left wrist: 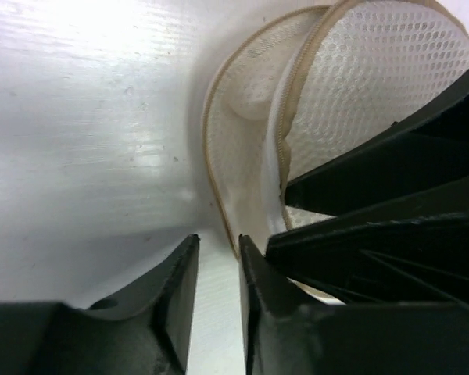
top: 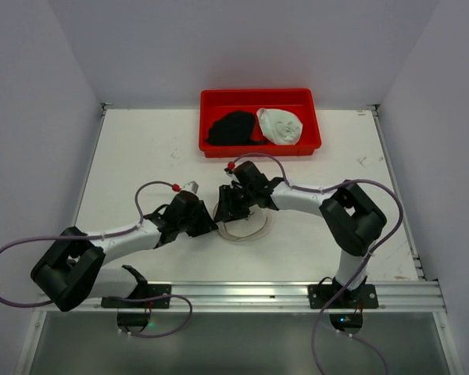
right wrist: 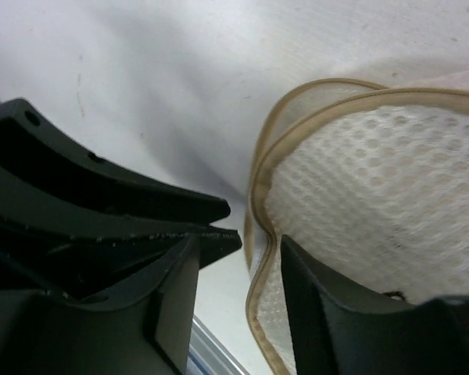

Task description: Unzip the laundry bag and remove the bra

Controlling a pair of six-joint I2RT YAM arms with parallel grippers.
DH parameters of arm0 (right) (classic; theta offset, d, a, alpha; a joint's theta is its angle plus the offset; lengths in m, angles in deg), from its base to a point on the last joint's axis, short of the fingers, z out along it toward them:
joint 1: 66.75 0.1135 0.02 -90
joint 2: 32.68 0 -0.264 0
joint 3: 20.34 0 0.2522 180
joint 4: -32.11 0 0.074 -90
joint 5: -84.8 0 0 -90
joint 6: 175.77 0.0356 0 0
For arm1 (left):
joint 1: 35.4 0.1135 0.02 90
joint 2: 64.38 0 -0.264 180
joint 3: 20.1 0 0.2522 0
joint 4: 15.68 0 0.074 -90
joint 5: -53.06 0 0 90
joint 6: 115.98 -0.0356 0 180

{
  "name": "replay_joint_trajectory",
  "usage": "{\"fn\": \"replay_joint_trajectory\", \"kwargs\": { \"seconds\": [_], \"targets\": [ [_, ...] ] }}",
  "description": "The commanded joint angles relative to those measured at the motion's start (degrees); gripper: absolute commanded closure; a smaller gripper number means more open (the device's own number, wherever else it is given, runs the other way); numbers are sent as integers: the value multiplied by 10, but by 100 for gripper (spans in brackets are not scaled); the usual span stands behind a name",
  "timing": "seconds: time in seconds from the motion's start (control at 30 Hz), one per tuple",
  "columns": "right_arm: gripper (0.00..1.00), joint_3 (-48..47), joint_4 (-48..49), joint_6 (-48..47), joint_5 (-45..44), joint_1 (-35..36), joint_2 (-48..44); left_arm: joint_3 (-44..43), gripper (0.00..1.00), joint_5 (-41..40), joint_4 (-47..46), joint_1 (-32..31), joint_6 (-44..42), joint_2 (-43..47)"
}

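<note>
The laundry bag (top: 251, 228) lies flat on the table (top: 141, 156) at the middle, a round white mesh case with tan edging. In the left wrist view its two tan-edged layers (left wrist: 242, 117) stand apart. My left gripper (top: 213, 219) sits at the bag's left rim, open by a narrow gap (left wrist: 218, 242) with only table between the fingers. My right gripper (top: 228, 209) meets it from the right and is open (right wrist: 238, 244); the bag's rim (right wrist: 259, 258) runs loosely between its fingers. The black bra (top: 233, 129) lies in the red tray.
The red tray (top: 259, 145) stands at the back centre of the table and also holds a pale white cloth (top: 280, 125). The two grippers almost touch over the bag. White walls close in the table on three sides.
</note>
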Motion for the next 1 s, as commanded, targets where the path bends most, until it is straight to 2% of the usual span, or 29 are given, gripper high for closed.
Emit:
{"fn": "replay_joint_trajectory", "kwargs": {
  "seconds": [0.0, 0.03, 0.07, 0.13, 0.17, 0.2, 0.3, 0.4, 0.63, 0.67, 0.77, 0.87, 0.97],
  "targets": [
    [51, -29, -12, -13, 4, 3, -66, -7, 68, -45, 47, 10, -14, 46],
    [48, -40, -25, -13, -10, 3, -75, -10, 66, -49, 58, 13, -21, 64],
    [41, -49, -37, -14, -16, 2, -90, -19, 64, -58, 69, 18, -25, 73],
    [32, -69, -74, -25, -39, 3, -108, -35, 53, -67, 100, 22, -37, 101],
    [24, -74, -83, -28, -53, 2, -118, -42, 48, -72, 112, 26, -41, 111],
    [19, -83, -100, -37, -68, 1, -141, -48, 35, -83, 128, 34, -46, 120],
    [1, -95, -132, -49, -156, -13, -168, -72, 13, -87, 149, 70, -68, 141],
    [1, -108, -163, -65, -192, -67, -182, -107, 3, -71, 169, 129, -106, 136],
    [1, -22, -169, -112, -212, -284, -339, -218, 0, -35, 232, 284, -213, 121],
    [1, -14, -171, -117, -207, -336, -380, -224, 0, -11, 236, 318, -219, 126],
    [1, -14, -211, -131, -209, -424, -454, -259, 0, 28, 263, 375, -245, 149],
    [1, -31, -250, -141, -285, -439, -514, -304, 0, 22, 305, 397, -272, 179],
    [1, -35, -253, -142, -315, -439, -600, -357, 0, -9, 345, 399, -306, 213]
  ]
}}
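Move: The laundry bag lies low on the table to the right of both hands. Its middle is about 9 cm right of the left hand and 1 cm ahead, and some 7 cm right of and level with the right hand, 3 or 4 cm below both. From the left hand the red bin stands roughly 32 cm ahead and 14 cm right; in it the black cloth is some 31 cm ahead and 6 cm right, the white cloth 32 cm ahead and 21 cm right. The bag's left rim is left behind as both hands, already part-open, spread their fingers fully and lift off. The right rises over the bag, then swings some 35 cm right, ending about 27 cm higher, turning clockwise and tipping its fingers up. The left goes up and left about 20 cm each, and forward half that, turning counter-clockwise. ##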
